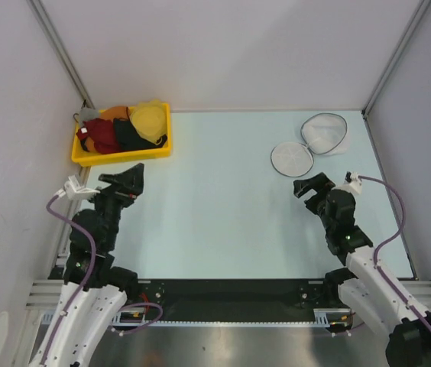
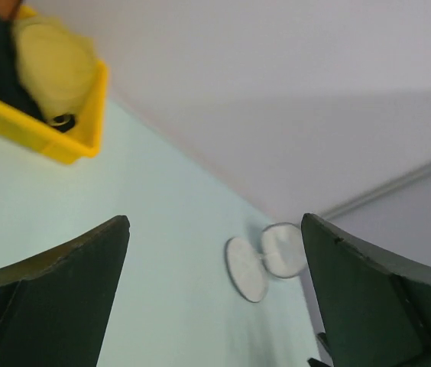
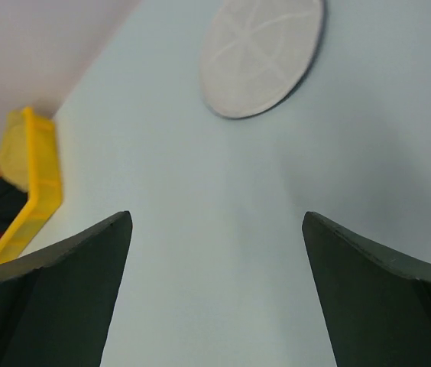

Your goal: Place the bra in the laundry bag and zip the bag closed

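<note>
The laundry bag [image 1: 311, 145] lies open at the back right, its two round white mesh halves side by side with dark rims. It also shows in the left wrist view [image 2: 265, 260], and one half shows in the right wrist view [image 3: 261, 53]. A yellow padded bra cup [image 1: 150, 119] lies in the yellow bin [image 1: 121, 155] among other garments; it is blurred in the left wrist view [image 2: 51, 65]. My left gripper [image 1: 124, 176] is open and empty just in front of the bin. My right gripper [image 1: 311, 184] is open and empty, just short of the bag's nearer half.
The bin also holds red, black and grey garments [image 1: 108, 136]. It shows in the left wrist view [image 2: 55, 141] and the right wrist view [image 3: 36, 183]. White walls with metal frame posts enclose the pale table on three sides.
</note>
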Robot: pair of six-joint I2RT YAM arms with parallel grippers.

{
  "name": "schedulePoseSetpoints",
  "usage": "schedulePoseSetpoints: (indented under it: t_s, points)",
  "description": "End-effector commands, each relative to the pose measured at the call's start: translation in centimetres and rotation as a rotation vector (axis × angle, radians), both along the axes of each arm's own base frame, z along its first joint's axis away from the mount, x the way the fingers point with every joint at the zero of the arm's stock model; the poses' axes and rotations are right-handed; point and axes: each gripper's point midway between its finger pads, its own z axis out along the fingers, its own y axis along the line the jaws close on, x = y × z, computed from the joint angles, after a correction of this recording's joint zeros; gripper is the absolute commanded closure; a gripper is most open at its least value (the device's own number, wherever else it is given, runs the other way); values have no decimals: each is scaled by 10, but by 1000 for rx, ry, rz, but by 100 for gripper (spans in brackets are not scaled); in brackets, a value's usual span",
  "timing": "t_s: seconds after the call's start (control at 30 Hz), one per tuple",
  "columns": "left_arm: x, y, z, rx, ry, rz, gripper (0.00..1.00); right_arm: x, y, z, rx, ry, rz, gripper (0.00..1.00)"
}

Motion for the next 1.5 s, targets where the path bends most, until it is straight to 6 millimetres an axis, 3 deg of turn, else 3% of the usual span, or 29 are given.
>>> schedulePoseSetpoints:
  t_s: [0.0,0.03,0.07,0.1,0.13,0.2,0.23,0.27,0.3,0.37,0.4,0.47,0.5,0.53,0.73,0.77,0.9,0.93,1.1,1.13,1.2,1.23,1.33,1.37,1.4,1.43,1.47]
  points:
    - [-3,29,-57,164,386,144,0,10,-45,-26,-162,220,-161,0]
    - [0,21,-54,221,381,94,0,21,-43,-14,-135,203,-108,0]
    - [1,16,-51,342,348,39,0,26,-42,-27,-208,242,-32,0]
    - [-2,1,-53,377,337,-50,0,33,-38,-24,-202,239,10,0]
    - [-3,-1,-54,378,336,-65,0,46,-43,-16,-209,228,7,0]
    - [-9,-16,-54,375,306,-156,0,64,-51,-30,-280,289,30,0]
    - [-11,-22,-64,371,311,-194,0,72,-58,-34,-310,314,25,0]
    - [-14,-28,-56,358,262,-224,0,94,-63,-12,-332,281,15,0]
    - [-17,-33,-59,355,251,-256,0,99,-72,-43,-366,399,12,0]
    - [-25,-44,-67,333,244,-325,0,131,-87,-33,-383,421,-49,0]
    - [-28,-48,-70,324,246,-350,0,138,-89,-57,-395,508,-41,0]
    - [-36,-59,-82,301,268,-422,0,154,-102,-72,-372,568,-55,0]
    - [-39,-62,-86,293,273,-444,0,172,-98,-59,-355,543,-30,0]
    - [-44,-68,-91,286,282,-488,0,176,-95,-80,-344,583,-13,0]
    - [-51,-71,-100,302,313,-530,0,211,-91,-96,-315,569,-59,13]
    - [-53,-73,-99,304,311,-547,0,211,-89,-109,-296,594,-56,22]
    - [-56,-74,-89,307,293,-555,0,218,-76,-123,-244,586,-47,26]
    - [-55,-73,-84,315,282,-548,0,219,-55,-126,-256,583,-4,27]
    - [-54,-69,-82,344,306,-529,0,227,-18,-134,-329,597,87,57]
    - [-55,-67,-80,351,313,-529,0,226,-7,-133,-350,593,117,70]
    - [-57,-68,-80,353,321,-534,0,224,7,-126,-394,584,166,87]
    - [-58,-68,-80,348,325,-537,0,219,26,-123,-454,568,236,99]
    - [-62,-71,-79,327,322,-554,0,198,49,-108,-623,548,341,100]
    - [-62,-71,-78,321,317,-557,0,178,71,-112,-674,547,416,100]
    - [-63,-72,-79,310,322,-560,0,164,81,-112,-712,540,462,100]
    - [-62,-73,-78,307,320,-564,0,155,87,-95,-739,499,490,100]
    - [-62,-74,-79,302,321,-567,0,140,103,-94,-750,481,542,100]
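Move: The laundry bag's round mesh lid lies some 23 cm ahead of the right hand, about 2 cm to its left and 12 cm below. The bag's open body adjoins the lid, around 10 cm beyond its middle and 12 cm to its right. From the left hand, the lid is roughly 28 cm ahead, 50 cm to the right and 29 cm lower. Right hand reaches 20-odd cm forward, sinking, pinches the lid's right rim, drags left; left hand lowers 9 cm, rightward. ##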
